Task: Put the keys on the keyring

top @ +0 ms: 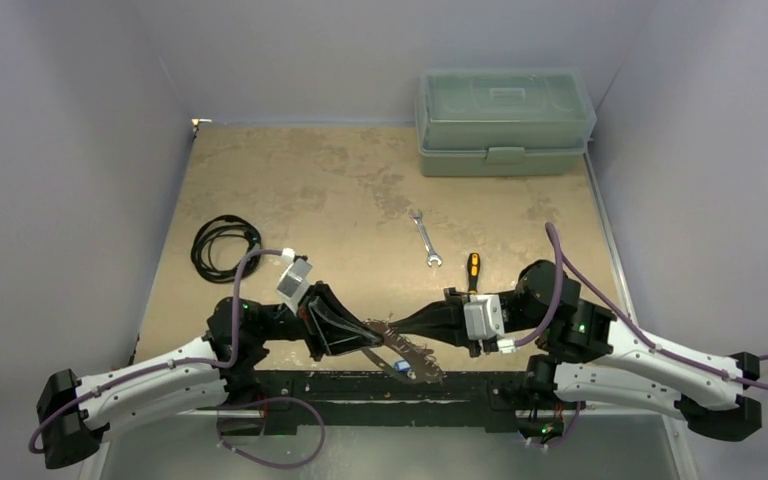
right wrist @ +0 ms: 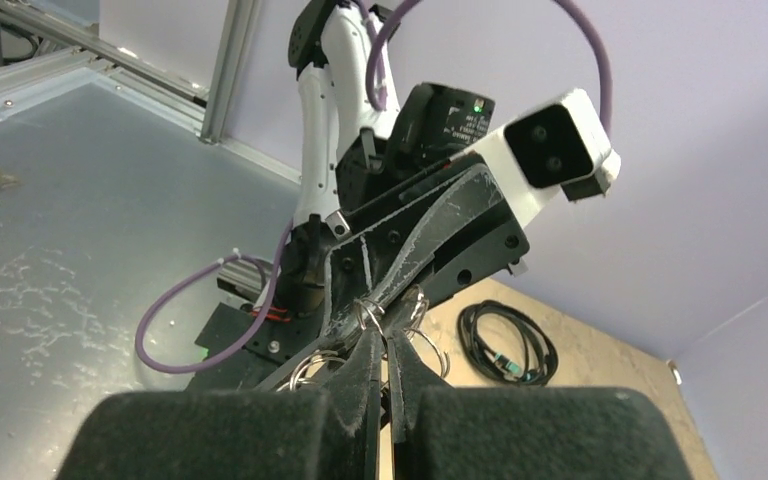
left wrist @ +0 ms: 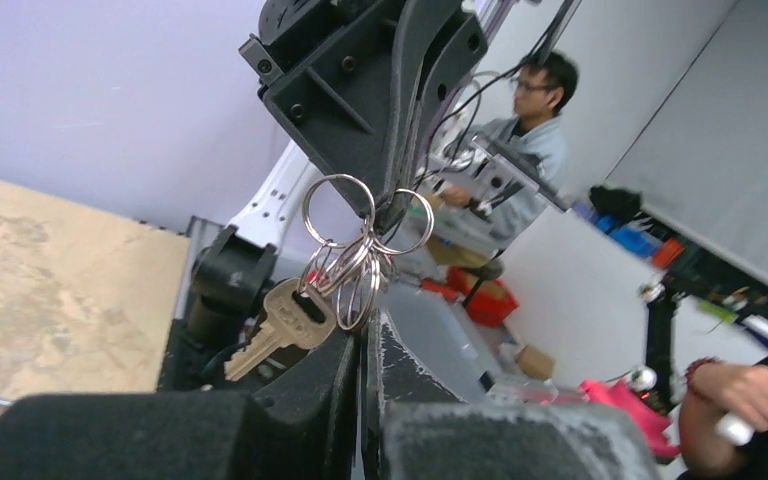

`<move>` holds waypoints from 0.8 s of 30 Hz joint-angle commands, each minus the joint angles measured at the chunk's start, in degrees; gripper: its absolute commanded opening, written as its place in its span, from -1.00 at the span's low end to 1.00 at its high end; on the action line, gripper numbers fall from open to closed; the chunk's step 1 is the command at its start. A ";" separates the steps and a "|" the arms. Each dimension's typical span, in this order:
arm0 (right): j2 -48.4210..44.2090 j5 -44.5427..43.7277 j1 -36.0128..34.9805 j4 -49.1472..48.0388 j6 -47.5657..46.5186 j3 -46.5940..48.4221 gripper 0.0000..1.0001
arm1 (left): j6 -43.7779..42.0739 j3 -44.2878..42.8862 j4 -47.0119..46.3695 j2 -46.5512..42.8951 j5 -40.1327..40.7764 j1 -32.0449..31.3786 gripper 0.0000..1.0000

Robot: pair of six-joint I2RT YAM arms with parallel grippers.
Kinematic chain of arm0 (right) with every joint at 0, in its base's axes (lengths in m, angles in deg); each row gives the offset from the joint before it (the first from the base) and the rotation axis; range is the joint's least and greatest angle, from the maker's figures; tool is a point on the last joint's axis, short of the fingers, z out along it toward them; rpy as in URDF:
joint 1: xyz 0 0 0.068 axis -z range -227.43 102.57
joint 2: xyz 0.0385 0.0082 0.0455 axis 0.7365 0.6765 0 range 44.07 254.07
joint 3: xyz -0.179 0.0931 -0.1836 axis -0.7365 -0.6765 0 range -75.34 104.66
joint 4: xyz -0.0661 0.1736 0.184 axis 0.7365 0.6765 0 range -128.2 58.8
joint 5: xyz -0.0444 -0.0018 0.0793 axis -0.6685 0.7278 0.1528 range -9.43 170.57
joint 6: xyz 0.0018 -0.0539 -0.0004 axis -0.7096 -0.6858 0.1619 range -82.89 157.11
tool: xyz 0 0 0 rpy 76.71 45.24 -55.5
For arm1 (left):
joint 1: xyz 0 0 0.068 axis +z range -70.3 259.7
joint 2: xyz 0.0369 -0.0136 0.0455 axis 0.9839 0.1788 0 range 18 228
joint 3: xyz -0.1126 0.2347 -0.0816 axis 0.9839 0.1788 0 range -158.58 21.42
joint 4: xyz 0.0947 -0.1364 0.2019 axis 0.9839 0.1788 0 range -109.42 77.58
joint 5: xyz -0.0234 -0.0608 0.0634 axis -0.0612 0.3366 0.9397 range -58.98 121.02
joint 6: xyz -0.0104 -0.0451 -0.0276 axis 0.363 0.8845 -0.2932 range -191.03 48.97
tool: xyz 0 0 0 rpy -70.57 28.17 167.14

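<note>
My two grippers meet tip to tip above the table's near edge. Between them hangs the keyring [top: 412, 354], seen here as a bunch of linked silver wire rings [left wrist: 352, 250]. A brass key [left wrist: 278, 325] with no coloured head hangs from the rings. My left gripper [left wrist: 372, 322] is shut on one ring at the bottom of the bunch. My right gripper [right wrist: 380, 338] is shut on another ring [right wrist: 367, 312], and it also shows from above in the left wrist view [left wrist: 392, 205]. A small blue-headed key [top: 401, 368] shows under the bunch. A flat curved holder can be made out.
A coiled black cable [top: 222, 243] lies at the left. A silver wrench [top: 425, 238] and a yellow-handled screwdriver [top: 473, 270] lie mid-table. A green toolbox [top: 505, 122] stands at the back right. A black rail [top: 360, 385] runs along the near edge.
</note>
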 commanded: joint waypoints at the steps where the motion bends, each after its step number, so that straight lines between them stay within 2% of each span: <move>1: -1.17 1.22 -0.18 -6.93 -2.85 -0.94 -1.00 | 11.70 2.92 -16.88 0.41 4.33 0.13 -1.00; 5: -3.81 0.27 -0.18 -10.90 -2.24 -3.89 -1.00 | 17.37 4.87 -17.81 0.18 9.89 0.17 -0.96; 7: -4.37 -0.64 -0.18 -12.00 -1.94 -4.78 -1.00 | 19.80 5.96 -18.09 0.59 11.70 0.18 -0.54; 9: -4.64 -1.37 -0.18 -12.31 -1.59 -5.36 -1.00 | 21.46 6.40 -18.00 1.28 12.46 0.17 -0.22; 14: -4.76 -3.09 -0.18 -12.87 -0.47 -6.67 -1.00 | 23.66 4.68 -12.29 1.83 14.74 0.18 0.19; 16: -4.91 -4.21 -0.18 -13.18 -0.07 -7.38 -1.00 | 22.74 2.21 -4.61 1.27 15.83 0.18 0.39; 19: -5.24 -5.60 -0.18 -13.43 0.73 -8.06 -1.00 | 16.43 -4.13 13.97 -1.69 20.09 0.17 0.62; 24: -5.38 -7.80 -0.18 -13.29 1.69 -8.46 -1.00 | 2.02 -14.25 39.13 -10.34 34.81 0.18 0.90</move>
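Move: Just above and beyond the shut left fingers are the keyring's rings, about 1 cm ahead, 1 cm right and 2 cm up; the gold key sticks out some 3 cm ahead and 1 cm right, level with the fingertips. The grey plate lies roughly 5 cm right, level in reach and 4 cm below, and the loose blue key about 4 cm ahead, 5 cm right and 30 cm down. From the right hand, the rings are level in reach, 1 cm left and 2 cm below. Easing up and slightly left at first, the left hand opens its fingers nearly wide, letting go of the keyring, then sweeps forward past the right fingertips, about 5.5 cm in all. It rolls some 25 degrees, its top going forward, and late on turns counter-clockwise about 15 degrees. The right fingers keep their pinch on the rings, drifting barely 1 cm forward and right. ##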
